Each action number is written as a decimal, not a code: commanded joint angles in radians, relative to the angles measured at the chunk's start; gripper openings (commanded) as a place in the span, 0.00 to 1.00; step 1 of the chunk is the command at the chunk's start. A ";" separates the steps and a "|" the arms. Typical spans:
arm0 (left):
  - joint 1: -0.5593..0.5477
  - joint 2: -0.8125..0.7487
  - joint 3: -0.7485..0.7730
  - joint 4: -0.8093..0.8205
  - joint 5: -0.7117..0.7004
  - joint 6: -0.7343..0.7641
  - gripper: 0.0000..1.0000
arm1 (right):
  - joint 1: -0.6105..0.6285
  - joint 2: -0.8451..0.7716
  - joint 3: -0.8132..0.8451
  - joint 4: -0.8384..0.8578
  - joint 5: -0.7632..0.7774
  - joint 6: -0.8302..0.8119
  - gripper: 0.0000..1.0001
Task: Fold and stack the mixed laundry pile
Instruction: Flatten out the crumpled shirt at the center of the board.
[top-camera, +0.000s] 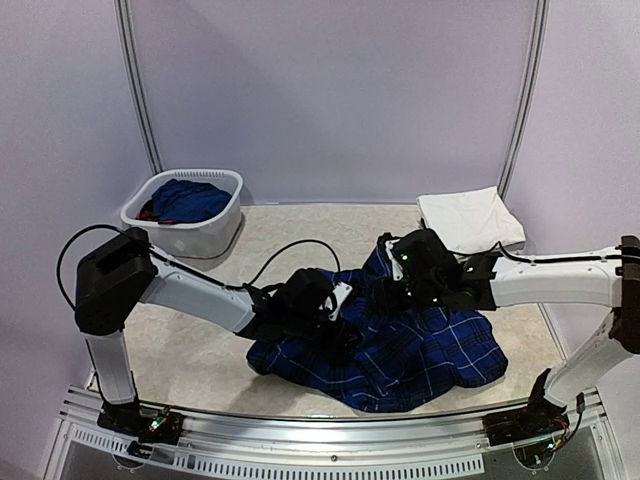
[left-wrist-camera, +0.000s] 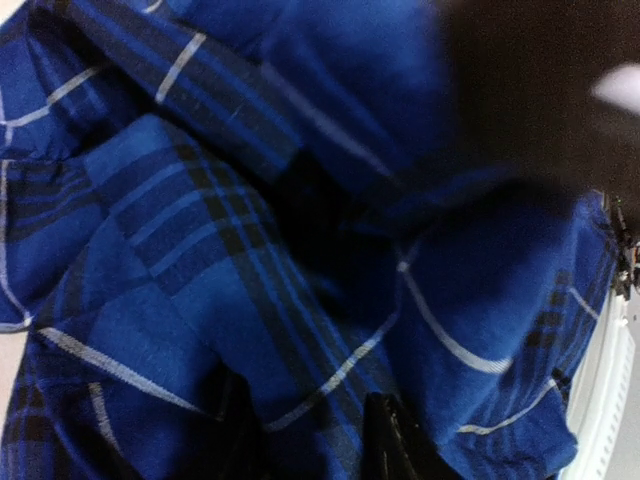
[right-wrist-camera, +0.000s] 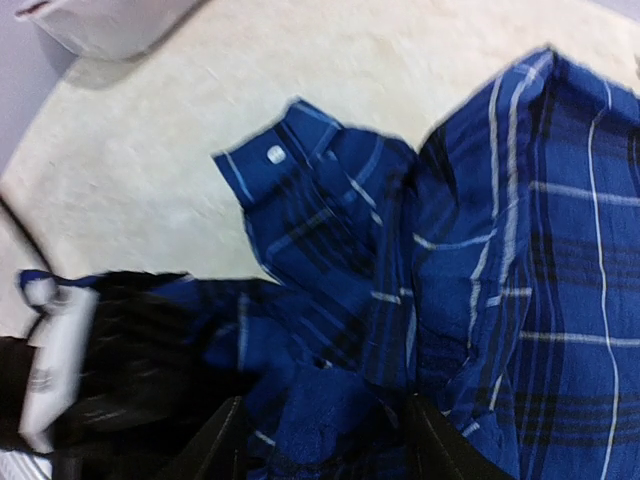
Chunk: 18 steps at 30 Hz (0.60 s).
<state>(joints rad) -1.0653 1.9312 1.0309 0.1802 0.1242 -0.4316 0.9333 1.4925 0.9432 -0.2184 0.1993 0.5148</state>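
Note:
A navy shirt with thin white plaid lines lies crumpled at the table's middle. My left gripper is down on its left part. In the left wrist view the shirt fills the frame, and the left gripper is closing on a bunch of it. My right gripper stands open at the shirt's far edge. The right wrist view shows that right gripper with shirt cloth lying loose between its fingers. A buttoned cuff lies flat just beyond. Folded white trousers rest at the back right.
An oval white basket stands at the back left, holding a solid blue piece and a bit of red. The two wrists are close together over the shirt. The left arm's cable loops above the table.

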 joint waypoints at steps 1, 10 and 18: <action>-0.019 -0.014 -0.019 0.088 -0.010 -0.022 0.36 | 0.001 0.015 -0.022 -0.045 0.016 0.041 0.51; -0.019 -0.008 -0.043 0.154 -0.041 -0.065 0.00 | 0.010 0.004 -0.064 -0.062 0.073 0.068 0.08; -0.016 -0.154 0.054 -0.003 -0.136 0.025 0.00 | 0.009 -0.073 0.022 -0.126 0.198 0.020 0.02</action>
<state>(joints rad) -1.0737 1.9064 1.0035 0.2668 0.0601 -0.4759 0.9363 1.4952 0.9016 -0.2974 0.2909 0.5652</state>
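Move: The left hand, open, already sits at the crumpled shirt, its fold about 1 cm straight below the fingers; the shirt's near hem lies some 13 cm back and 7 cm right. The right hand's fold is about 3 cm below it, 2 cm right and 1 cm back; from that hand the shirt's far corner is about 13 cm ahead and 2 cm right, and the white stack roughly 23 cm ahead and 19 cm right. The right hand slants about 3 cm down and rightward as both grippers close, each pinching a shirt fold. ##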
